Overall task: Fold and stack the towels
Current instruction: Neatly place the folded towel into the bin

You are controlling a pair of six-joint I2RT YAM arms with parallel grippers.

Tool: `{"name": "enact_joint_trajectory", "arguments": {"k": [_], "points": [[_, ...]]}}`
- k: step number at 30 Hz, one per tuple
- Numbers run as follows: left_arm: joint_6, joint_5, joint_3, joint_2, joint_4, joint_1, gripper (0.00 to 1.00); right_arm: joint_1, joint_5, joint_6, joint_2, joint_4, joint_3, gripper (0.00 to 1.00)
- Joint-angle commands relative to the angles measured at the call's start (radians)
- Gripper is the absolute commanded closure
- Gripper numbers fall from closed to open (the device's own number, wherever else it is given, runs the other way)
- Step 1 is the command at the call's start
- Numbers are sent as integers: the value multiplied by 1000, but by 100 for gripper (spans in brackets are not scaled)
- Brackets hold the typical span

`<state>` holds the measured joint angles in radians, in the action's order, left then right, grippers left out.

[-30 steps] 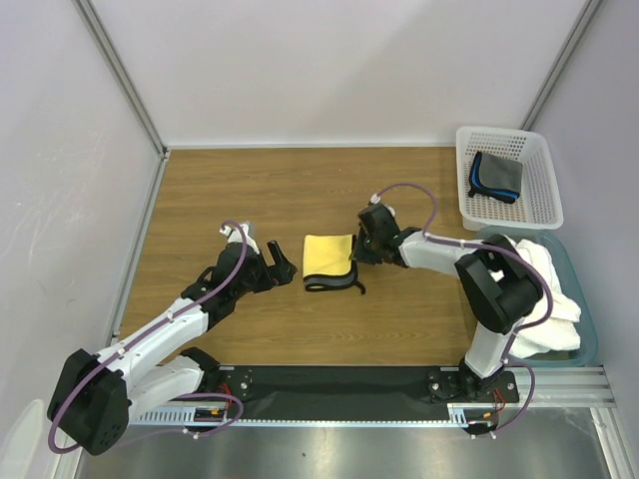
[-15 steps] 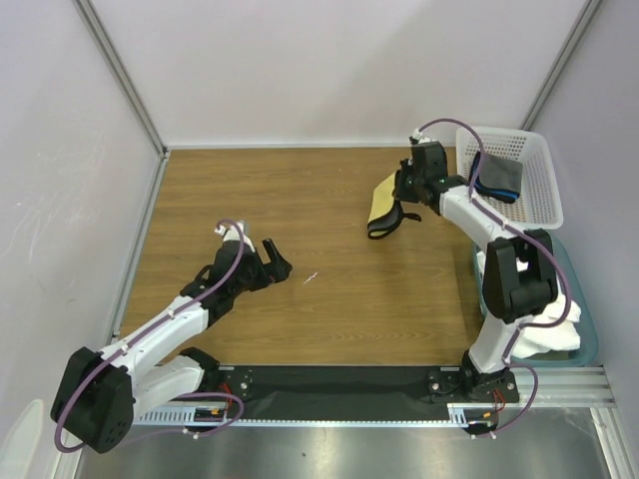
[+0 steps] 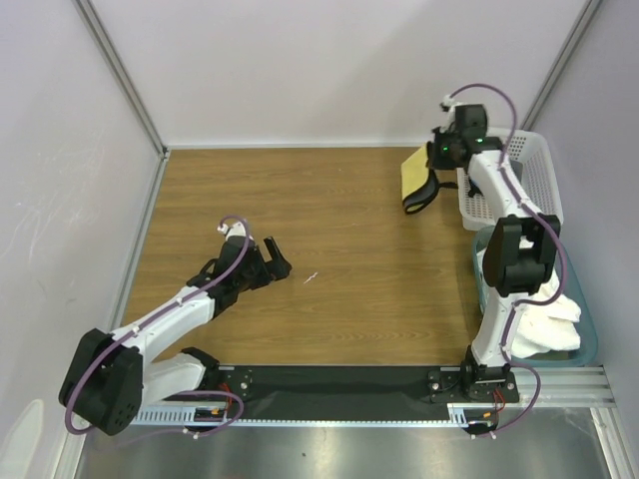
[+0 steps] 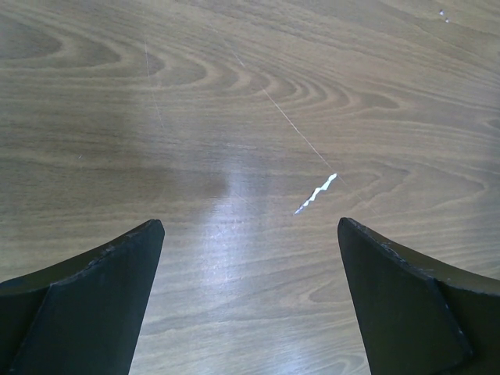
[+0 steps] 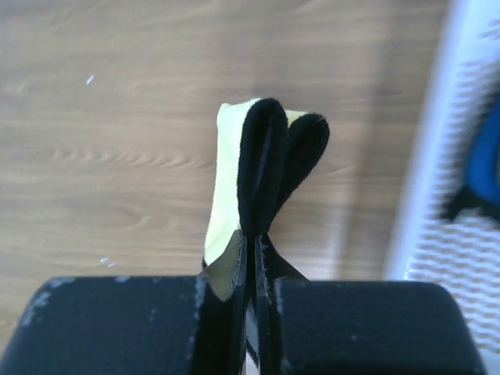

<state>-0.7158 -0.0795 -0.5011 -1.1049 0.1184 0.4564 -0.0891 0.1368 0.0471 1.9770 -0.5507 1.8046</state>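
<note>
My right gripper (image 3: 437, 156) (image 5: 256, 239) is shut on the folded yellow towel (image 3: 415, 180) (image 5: 234, 176). The towel hangs in the air above the table's back right, just left of the white basket (image 3: 545, 172) (image 5: 434, 195). Its dark edging (image 5: 269, 160) bulges out past the fingers. A blue-edged dark towel (image 5: 483, 160) lies inside the basket; the right arm hides it in the top view. The large white towel (image 3: 547, 311) is heaped in a teal bin (image 3: 589, 334) at the right. My left gripper (image 3: 279, 261) (image 4: 250, 226) stands open and empty, low over bare wood at the left middle.
A small white scrap (image 3: 312, 278) (image 4: 316, 195) lies on the wood just ahead of the left fingers. White walls close off the table's left, back and right sides. The arm bases sit on a black rail (image 3: 339, 384) at the near edge.
The right arm lifted the yellow towel off the table's middle and carried it to the back right, up beside the basket. The left arm barely shifted.
</note>
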Motion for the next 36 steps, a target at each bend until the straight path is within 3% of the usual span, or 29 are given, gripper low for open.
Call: {"name": "enact_joint_trajectory", "arguments": {"k": [1, 12, 22, 36], "points": [[-22, -23, -62, -29, -5, -12, 0, 81, 113, -80, 17, -84, 128, 100], [-22, -17, -168, -145, 27, -12, 2, 241, 144, -208, 138, -252, 393, 100], [-19, -23, -218, -197, 63, -12, 3, 396, 193, -230, 131, -245, 421, 100], [-7, -20, -277, -289, 89, -12, 4, 425, 274, -290, 223, -238, 458, 100]]}}
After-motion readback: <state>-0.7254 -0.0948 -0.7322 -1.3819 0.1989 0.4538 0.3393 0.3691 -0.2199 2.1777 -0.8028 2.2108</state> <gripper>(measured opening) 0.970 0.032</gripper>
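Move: The bin I am taking the folded yellow towel to has its middle about 25 cm to the right of my right hand, some 5 cm back and 15 cm below. In it the grey folded towel lies about 21 cm right, 4 cm back and 18 cm down; nearer my base, the blue tub of white towels sits roughly 32 cm right, 38 cm back. From my left hand, the bin is about 71 cm right and 21 cm ahead. With the folded towel still pinched and hanging from my shut fingers, I sweep my right hand about 21 cm to the right, across the bin's near-side rim from the open table, climbing some 5 cm on the way. Once over the bin I stop going sideways and start sinking, about 2.5 cm. My empty, open left hand drifts about 4 cm forward over the bare table. ##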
